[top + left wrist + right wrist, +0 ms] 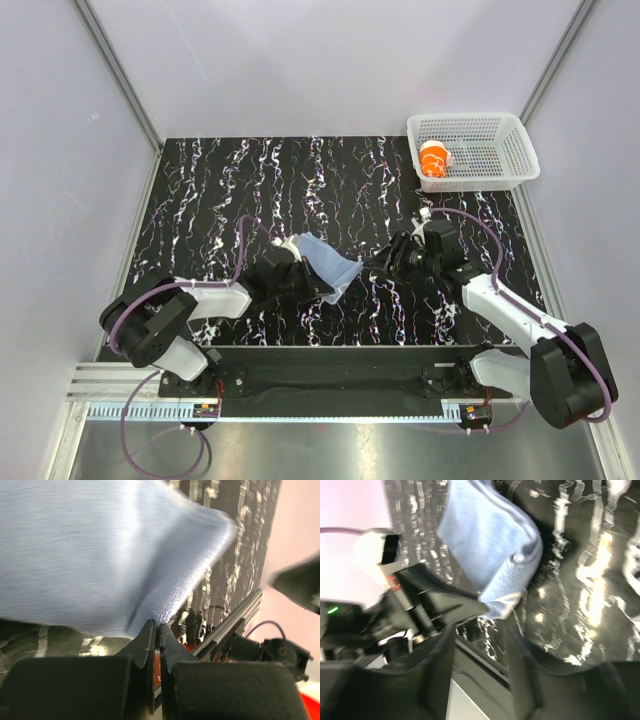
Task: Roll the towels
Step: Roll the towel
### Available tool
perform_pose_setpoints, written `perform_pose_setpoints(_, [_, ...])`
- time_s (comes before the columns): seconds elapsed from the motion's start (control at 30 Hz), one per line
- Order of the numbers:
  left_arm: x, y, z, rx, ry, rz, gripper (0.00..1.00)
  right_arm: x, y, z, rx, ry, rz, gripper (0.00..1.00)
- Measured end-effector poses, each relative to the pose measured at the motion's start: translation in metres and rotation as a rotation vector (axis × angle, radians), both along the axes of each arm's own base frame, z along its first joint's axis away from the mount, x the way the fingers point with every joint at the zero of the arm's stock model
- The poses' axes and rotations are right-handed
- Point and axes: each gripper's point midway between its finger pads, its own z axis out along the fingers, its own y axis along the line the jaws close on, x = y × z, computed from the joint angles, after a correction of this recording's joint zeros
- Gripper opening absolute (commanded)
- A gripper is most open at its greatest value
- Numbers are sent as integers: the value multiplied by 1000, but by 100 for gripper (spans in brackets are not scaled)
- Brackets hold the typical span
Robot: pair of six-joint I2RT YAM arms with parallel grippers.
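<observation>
The pale blue-grey towel hangs lifted above the black marbled table near its middle. My left gripper is shut on the towel's edge. In the left wrist view the cloth fans out from the pinched fingertips. My right gripper sits just right of the towel, jaws apart with nothing between them. In the right wrist view the towel's hanging corner is just beyond the right gripper. The orange towel lies rolled up in the basket.
A white mesh basket stands at the table's far right corner. The black marbled mat is walled by pale panels at the back and sides. An aluminium rail runs along the near edge by the arm bases.
</observation>
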Motion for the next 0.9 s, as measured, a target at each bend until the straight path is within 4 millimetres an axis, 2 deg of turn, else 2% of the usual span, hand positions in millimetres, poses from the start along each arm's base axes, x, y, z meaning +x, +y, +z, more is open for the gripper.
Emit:
perform_pose_setpoints(0.1, [1, 9, -13, -8, 75, 44, 0, 6, 11, 3, 45, -18, 29, 38])
perform_pose_setpoints(0.23, [2, 11, -18, -33, 126, 71, 0, 10, 26, -5, 79, -12, 68, 30])
perform_pose_setpoints(0.6, [3, 14, -20, -41, 159, 72, 0, 14, 56, -47, 92, 62, 129, 25])
perform_pose_setpoints(0.9, [7, 14, -26, -11, 167, 33, 0, 26, 67, -69, 134, 91, 115, 21])
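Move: The blue towel's curled right-hand end lies about 7 cm to the right hand's left, a couple of centimetres ahead and some 8 cm below it. The left fingertips are roughly 12 cm left of the right hand, 3 cm nearer the base and 7 cm lower. The basket stands around 27 cm ahead of the right hand, 21 cm to its right and 8 cm below. From the left hand, the curled end is about 6 cm right and 5 cm ahead, at much the same height. The right fingers come in around the towel's curled end, one on each side of its edge, narrowing from half open to nearly a quarter. The right hand first heads left, then sinks as it goes, about 7 cm each way, easing slightly forward. The left keeps its shut fingers on the towel's near edge, lowers some 2.5 cm, shifts slightly right and tips about 10 degrees downward. ##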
